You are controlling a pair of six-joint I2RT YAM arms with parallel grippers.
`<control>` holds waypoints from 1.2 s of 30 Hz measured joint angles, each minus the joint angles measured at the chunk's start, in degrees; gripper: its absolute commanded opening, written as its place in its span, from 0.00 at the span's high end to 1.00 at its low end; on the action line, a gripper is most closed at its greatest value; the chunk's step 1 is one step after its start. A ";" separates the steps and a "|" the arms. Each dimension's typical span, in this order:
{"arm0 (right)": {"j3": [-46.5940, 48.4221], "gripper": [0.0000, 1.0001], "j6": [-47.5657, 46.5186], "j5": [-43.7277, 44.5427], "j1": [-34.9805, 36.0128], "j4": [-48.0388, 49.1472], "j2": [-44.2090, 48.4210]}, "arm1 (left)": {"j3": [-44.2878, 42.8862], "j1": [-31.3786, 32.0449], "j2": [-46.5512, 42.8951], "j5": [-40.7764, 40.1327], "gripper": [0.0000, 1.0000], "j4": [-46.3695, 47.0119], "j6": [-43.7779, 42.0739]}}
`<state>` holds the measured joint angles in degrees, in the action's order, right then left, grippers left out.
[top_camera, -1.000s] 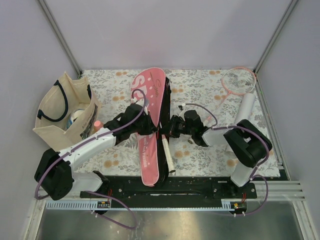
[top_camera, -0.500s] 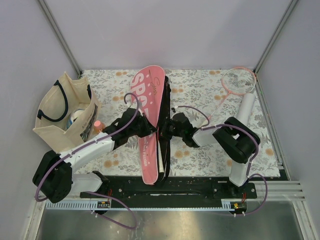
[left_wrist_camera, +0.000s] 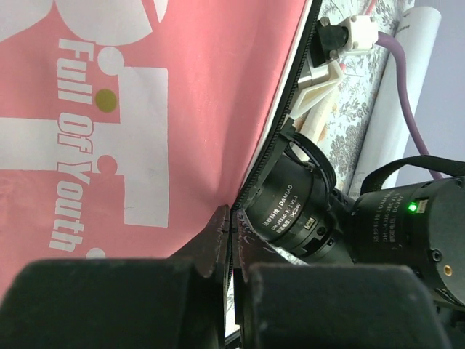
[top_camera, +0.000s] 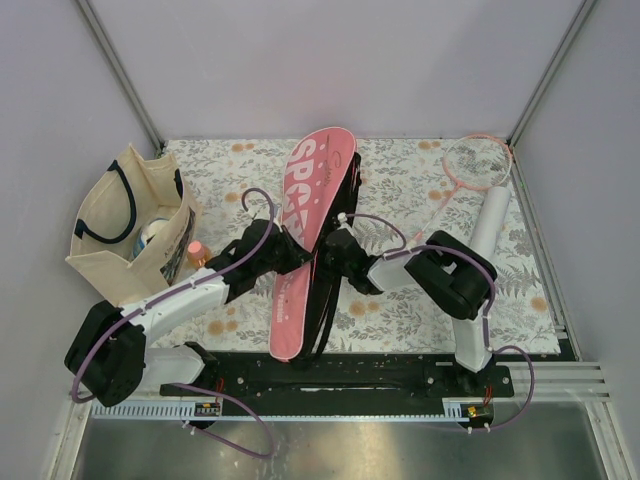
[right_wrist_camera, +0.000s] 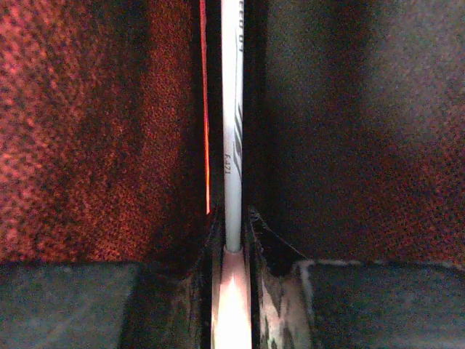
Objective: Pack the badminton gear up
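Note:
The pink cover (top_camera: pixel 308 215) lettered "SPORT" lies slantwise across the middle of the mat, its black zip edge (left_wrist_camera: pixel 280 123) facing right. My left gripper (top_camera: pixel 298 250) is shut on that edge (left_wrist_camera: pixel 232 227). My right gripper (top_camera: pixel 334 260) reaches into the cover's open side. In the right wrist view it (right_wrist_camera: pixel 232 236) is shut on a racket where the thin white shaft (right_wrist_camera: pixel 232 131) meets the handle, with dark red cover lining on both sides. That racket is hidden inside the cover in the top view. A second pink-framed racket (top_camera: pixel 478 162) and the white tube (top_camera: pixel 490 222) lie at the far right.
A beige tote bag (top_camera: pixel 130 225) with navy handles stands at the left, with a small orange bottle (top_camera: pixel 196 250) beside it. The floral mat (top_camera: pixel 410 310) covers the table. The right arm's black motor housing (left_wrist_camera: pixel 301 211) sits close to my left fingers.
The cover has swung, its top end going right and its lower end left. The white racket handle that stuck out below has gone inside it. The right gripper moved left, deeper into the cover.

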<state>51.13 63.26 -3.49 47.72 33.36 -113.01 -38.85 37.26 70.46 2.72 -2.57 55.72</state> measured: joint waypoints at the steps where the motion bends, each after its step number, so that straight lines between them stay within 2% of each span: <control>1: 0.66 0.67 -0.24 0.04 0.09 -0.44 -0.24 | 0.00 -0.02 0.00 -0.50 1.00 -0.11 -0.07; 4: 2.03 0.51 -1.77 1.20 -0.07 -2.12 -0.31 | -0.04 -0.35 0.00 -1.44 0.98 -1.09 -0.96; 7: 2.43 0.41 -3.74 1.51 -0.66 -5.14 0.66 | -0.39 -0.72 0.46 -2.34 0.81 -2.45 -2.16; 11: 1.44 0.39 -6.84 3.52 -1.46 -12.90 5.75 | -2.19 -0.59 1.03 -1.77 0.65 -1.68 -3.15; 15: -2.43 0.39 -8.13 4.39 -2.45 -20.65 13.53 | -2.10 -0.90 3.72 -1.66 0.61 -0.79 -3.50; 21: -5.29 0.38 -9.05 6.27 -4.79 -30.47 26.23 | -1.27 -1.14 6.34 -1.90 0.45 -2.23 -4.87; 25: -5.29 0.37 -8.92 10.93 -8.39 -37.29 32.63 | -1.27 -1.16 5.55 -2.05 0.42 -3.26 -7.32; 30: -5.29 0.37 -10.05 15.02 -14.21 -44.50 34.86 | -3.15 0.20 4.07 -1.42 0.39 -5.46 -15.50; 36: -5.31 0.37 -14.05 18.14 -20.94 -51.17 39.74 | -13.62 9.09 9.38 -2.51 0.37 -6.51 -25.75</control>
<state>45.82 49.21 14.66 26.79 -17.80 -73.28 -52.47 46.35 79.83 0.21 -9.08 29.98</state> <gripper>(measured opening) 0.627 0.618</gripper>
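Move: The right hand, inside the bag, still grips the first racket at the top of its handle. The second racket's handle lies about 25 cm to its right, 2 cm back and 6 cm lower; the white tube is roughly 53 cm right and 4 cm ahead. The left hand still pinches the bag edge between its fingertips; from it, the second racket handle is some 28 cm right, 3 cm back and 8 cm lower. Right hand lets go of the racket, sweeps about 25 cm right towards the second handle; left releases the bag. ##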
